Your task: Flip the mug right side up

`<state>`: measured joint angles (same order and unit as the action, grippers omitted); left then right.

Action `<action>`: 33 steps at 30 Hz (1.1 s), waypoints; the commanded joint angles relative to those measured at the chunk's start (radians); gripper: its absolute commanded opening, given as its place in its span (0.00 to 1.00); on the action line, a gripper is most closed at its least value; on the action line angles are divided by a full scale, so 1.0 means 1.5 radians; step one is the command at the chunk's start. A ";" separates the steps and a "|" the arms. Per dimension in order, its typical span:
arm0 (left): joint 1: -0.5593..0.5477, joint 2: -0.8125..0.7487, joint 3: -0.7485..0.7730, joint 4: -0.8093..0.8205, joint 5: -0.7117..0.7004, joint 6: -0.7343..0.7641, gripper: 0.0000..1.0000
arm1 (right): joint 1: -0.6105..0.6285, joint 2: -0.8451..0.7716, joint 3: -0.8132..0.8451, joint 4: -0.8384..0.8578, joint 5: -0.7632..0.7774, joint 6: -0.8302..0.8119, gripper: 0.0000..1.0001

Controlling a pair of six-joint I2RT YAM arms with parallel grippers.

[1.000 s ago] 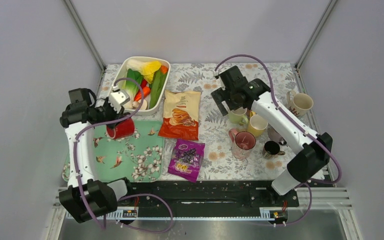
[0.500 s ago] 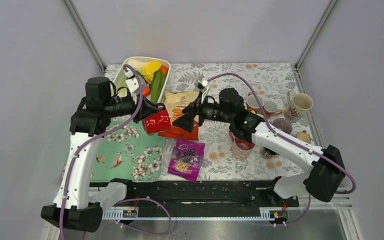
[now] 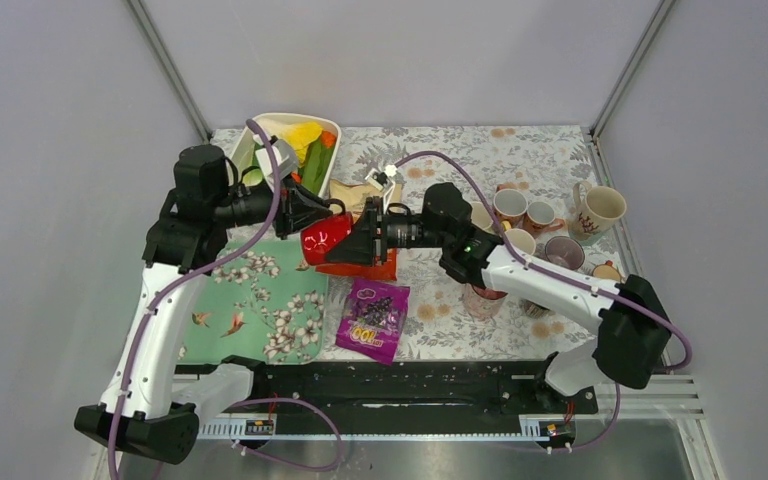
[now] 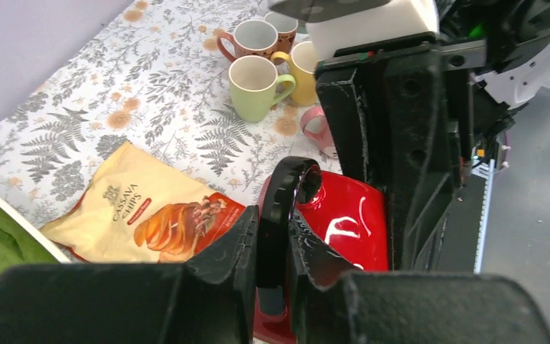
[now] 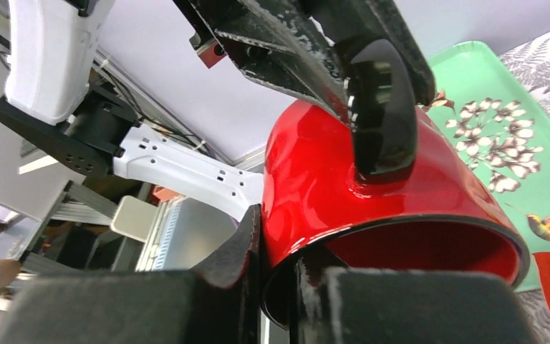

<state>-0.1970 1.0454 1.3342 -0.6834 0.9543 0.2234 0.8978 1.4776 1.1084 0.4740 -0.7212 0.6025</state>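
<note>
The red mug point(image 3: 324, 239) with a black handle hangs in the air above the chips bag, held between both arms. My left gripper point(image 3: 305, 215) is shut on the mug's black handle point(image 4: 284, 208). My right gripper point(image 3: 352, 243) is shut on the mug's rim, one finger inside the mouth and one outside the red wall point(image 5: 315, 193). In the right wrist view the handle point(image 5: 381, 107) sits pinched by the left fingers point(image 5: 279, 43) above the mug body. The mug lies tilted on its side, its mouth toward the right arm.
A cassava chips bag point(image 3: 364, 228) and a purple snack bag point(image 3: 374, 317) lie mid-table. A green floral tray point(image 3: 250, 300) is at the left, a white bin of vegetables point(image 3: 290, 150) behind it. Several mugs point(image 3: 520, 215) stand at the right.
The left arm carried the red mug from the tray rightward over the chips bag. The right arm swung left from the mug cluster and closed on the mug's rim.
</note>
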 commanded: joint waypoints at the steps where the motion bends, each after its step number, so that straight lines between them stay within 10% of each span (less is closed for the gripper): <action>1: -0.010 -0.017 0.010 0.038 -0.076 -0.024 0.13 | 0.004 -0.060 0.047 -0.187 0.136 -0.164 0.00; 6: -0.009 -0.038 -0.014 0.028 -0.258 -0.014 0.98 | -0.048 -0.124 0.104 -0.465 0.357 -0.319 0.00; 15: -0.009 -0.063 -0.098 0.058 -0.506 0.008 0.99 | -0.283 -0.172 0.169 -0.704 0.618 -0.394 0.00; 22: -0.005 -0.068 -0.228 0.122 -0.579 0.042 0.99 | -0.499 0.094 0.485 -0.829 0.622 -0.465 0.00; 33: 0.011 -0.028 -0.332 0.195 -0.581 0.057 0.99 | -0.594 0.531 0.939 -1.033 0.577 -0.520 0.00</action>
<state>-0.1944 0.9813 0.8528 -0.4950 0.1081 0.2928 0.0288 2.1784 2.3642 -0.9668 0.1589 -0.1223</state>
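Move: The red mug hangs mouth to the right between both hands: its middle is about 5 cm left and 2 ahead of the right hand, and 4 back, 2 right and 3 below the left. The open far-right patch lies some 45 ahead, 44 right and 28 below the right hand; short of it, about 26 below, stand the brown mug (33 ahead, 37 right) and the patterned mug (32 ahead, 58 right). The red mug, its rim still pinched by the right fingers, is swung fast some 45 cm right and 38 cm forward, ending about 10 cm lower, as that wrist turns clockwise and tips forward and down. The left fingers open wide off the handle, then that hand drops some 18 cm, going left and forward over the tray while turning to point forward and down. ##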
